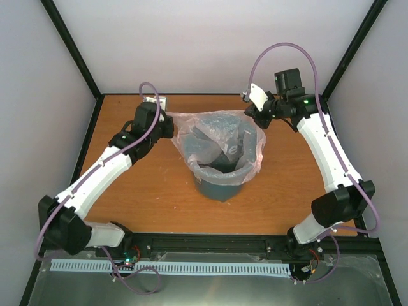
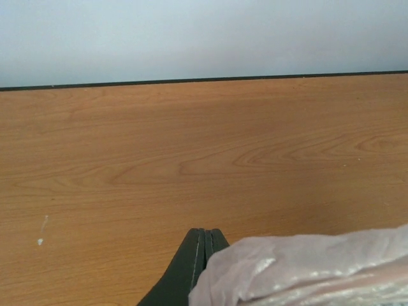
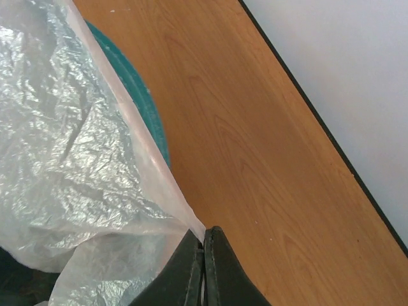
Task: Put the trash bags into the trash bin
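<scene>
The teal trash bin (image 1: 219, 185) stands in the middle of the table. The pale-pink trash bag (image 1: 220, 137) is spread open over the bin's mouth and is held up by both my grippers. My left gripper (image 1: 169, 125) is shut on the bag's left edge; in the left wrist view the bag (image 2: 319, 268) bunches beside the closed gripper (image 2: 205, 233). My right gripper (image 1: 253, 115) is shut on the bag's right edge; in the right wrist view the film (image 3: 76, 159) runs taut into the closed gripper (image 3: 204, 231), with the bin's rim (image 3: 143, 102) behind it.
The wooden table (image 1: 153, 191) is walled by white panels with black posts at the back corners. A black rail (image 1: 210, 242) runs along the near edge between the arm bases. A small white piece at the back left is part of my left gripper.
</scene>
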### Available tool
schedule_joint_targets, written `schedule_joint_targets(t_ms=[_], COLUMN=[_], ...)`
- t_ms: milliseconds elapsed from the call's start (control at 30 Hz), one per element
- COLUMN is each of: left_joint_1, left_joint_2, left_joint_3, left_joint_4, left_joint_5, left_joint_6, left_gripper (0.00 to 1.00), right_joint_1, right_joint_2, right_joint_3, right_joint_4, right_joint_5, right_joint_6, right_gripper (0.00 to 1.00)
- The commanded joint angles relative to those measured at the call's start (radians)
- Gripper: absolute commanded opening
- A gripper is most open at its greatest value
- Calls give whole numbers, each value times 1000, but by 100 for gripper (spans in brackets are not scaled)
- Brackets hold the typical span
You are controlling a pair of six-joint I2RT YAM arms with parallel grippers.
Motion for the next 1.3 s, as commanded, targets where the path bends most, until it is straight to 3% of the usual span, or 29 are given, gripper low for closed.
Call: schedule_joint_targets(t_ms=[0,200,400,867,1000,1067,1267], left_joint_1=[37,47,53,53,53,53,53], left_joint_2=[80,184,179,-15,-84,-103,-125], left_joint_3=[100,127,37,-247,-290,-289,-285], left_joint_4=[-11,-31,-38,48,113,122,117], left_joint_5=[70,150,163,314,374,374,386], left_joint_6=[-21,-35,-50,-89,-101,-106,-114], left_gripper=[1,1,1,1,1,1,1], right_joint_1=[-38,-113,-126,-145,-205,-251,-382], right_joint_2=[33,103,136,170,81,6,-243], right_joint_3=[45,68,12,-120,-78,-88,-273], right_joint_4=[45,-7,-26,-8,-46,-38,-29], right_joint_5=[-47,-131,-200,-289,-274,-260,-320], right_joint_6=[40,45,42,104,161,217,305], right_gripper=[4,4,4,6,24,39,63])
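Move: Both hands already pinch the trash bag's rim, left and right over the bin. From the left hand, the trash bin's mouth lies about 17 cm right, 7 back and 6 below; the middle of the bag's opening is some 16 cm right, 6 back and 3 below. From the right hand, the bin's mouth is roughly 8 cm left, 10 back and 9 below, the bag's opening 10 left, 9 back and 6 below. The right fingers keep their pinch on the bag's rim while going a little forward and then down about 9 cm, tipping down, to bring it over the bin's far right edge; then they open, let go and move off right and upward. The left hand, still gripping its side, eases forward, sinks some 11 cm while drawing back, then rises slightly beside the bin's left rim. ##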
